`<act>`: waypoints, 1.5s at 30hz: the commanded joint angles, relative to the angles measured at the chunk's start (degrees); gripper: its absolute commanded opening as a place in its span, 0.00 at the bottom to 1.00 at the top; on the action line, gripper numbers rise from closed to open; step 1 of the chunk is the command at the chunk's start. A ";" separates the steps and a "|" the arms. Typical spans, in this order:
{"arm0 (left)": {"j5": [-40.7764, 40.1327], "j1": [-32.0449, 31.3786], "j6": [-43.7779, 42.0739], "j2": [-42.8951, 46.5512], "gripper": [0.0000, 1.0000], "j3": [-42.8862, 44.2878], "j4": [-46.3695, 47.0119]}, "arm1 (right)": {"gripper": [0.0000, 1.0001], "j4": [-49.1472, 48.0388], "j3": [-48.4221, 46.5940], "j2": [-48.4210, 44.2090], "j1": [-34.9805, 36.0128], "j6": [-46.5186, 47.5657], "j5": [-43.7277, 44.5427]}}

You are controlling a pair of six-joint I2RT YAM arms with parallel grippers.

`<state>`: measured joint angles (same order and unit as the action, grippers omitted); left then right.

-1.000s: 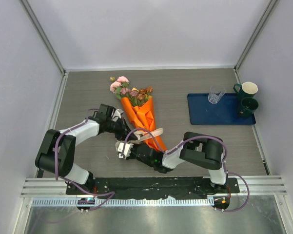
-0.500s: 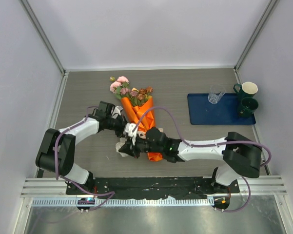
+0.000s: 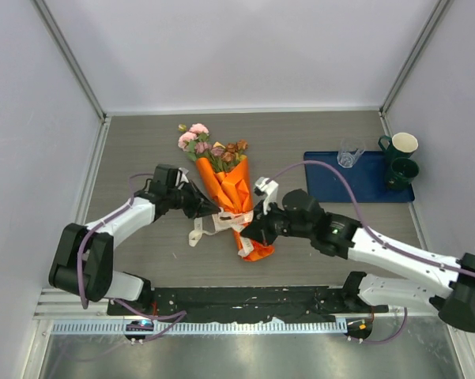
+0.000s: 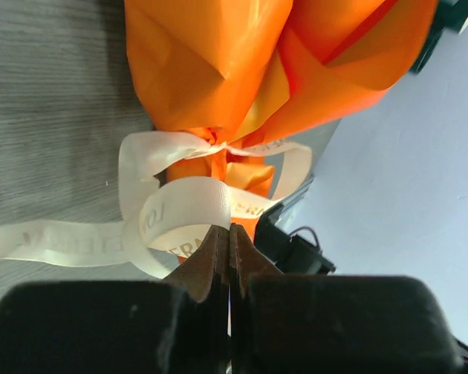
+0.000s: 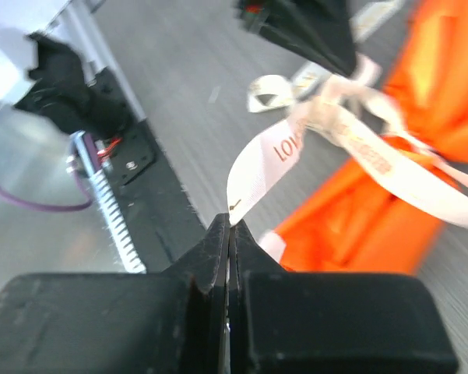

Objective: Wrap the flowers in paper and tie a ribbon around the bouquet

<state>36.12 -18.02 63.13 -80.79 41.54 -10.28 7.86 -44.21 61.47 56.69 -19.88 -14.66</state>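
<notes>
The bouquet [image 3: 235, 197] lies mid-table, an orange paper [image 4: 241, 70] cone with pink and brown flowers [image 3: 209, 144] at its far end. A cream ribbon [image 3: 224, 222] is looped and crossed around the narrow part of the cone. My left gripper [image 3: 213, 212] sits at the cone's left side, shut on a ribbon [image 4: 185, 212] loop. My right gripper [image 3: 248, 230] is at the cone's right side, shut some way from the tip of the ribbon [image 5: 274, 156], which curves slack back to the crossing. A loose tail [image 3: 195, 234] rests on the table.
A blue tray [image 3: 332, 185] lies at the right with a clear glass [image 3: 350, 152] on its far edge. Two dark green mugs [image 3: 401, 146] [image 3: 403, 170] stand at its right end. Grey walls close in the left, far and right sides.
My right arm has swung from the bouquet's left side over to its right, its jaws closing on the ribbon short of its tip and carrying it across, still slack. The left arm shifted slightly and kept its hold.
</notes>
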 commanded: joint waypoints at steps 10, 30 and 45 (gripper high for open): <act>-18.18 0.88 7.09 9.07 0.00 0.38 2.64 | 0.00 22.99 -6.76 -4.52 -5.27 0.72 26.79; -20.30 2.38 5.95 9.87 0.00 4.35 2.19 | 0.00 25.89 -3.79 -3.82 -12.73 -5.25 32.22; -19.51 2.55 6.04 8.46 0.00 3.20 2.73 | 0.00 32.48 4.64 1.11 -25.39 -26.43 41.37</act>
<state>15.68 -15.75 70.02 -71.96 44.66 -9.26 39.48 -42.17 63.75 34.96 -39.62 22.31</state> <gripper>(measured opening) 0.012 0.033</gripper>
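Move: Over the bouquet's waist, both hands hold ribbon. The ribbon knot lies about 6 cm right of the left hand, 3 cm ahead and 5 cm below, the flower heads some 24 cm ahead of that hand. The right hand's destination, bare table short of the tray, is roughly 22 cm to its right, 8 cm ahead and 18 cm down. From this same hand, the knot is about 12 cm ahead, 3 cm left and 13 cm below. Pulling apart with both grippers shut on the ribbon, the right hand sweeps right and forward away from the knot, pauses, then continues right and sinks towards the bare table, some 22 cm rightward in all, its wrist swinging about 60 degrees clockwise. The left hand draws its ribbon forward, up and left, then settles slightly, turning about 20 degrees counter-clockwise. ##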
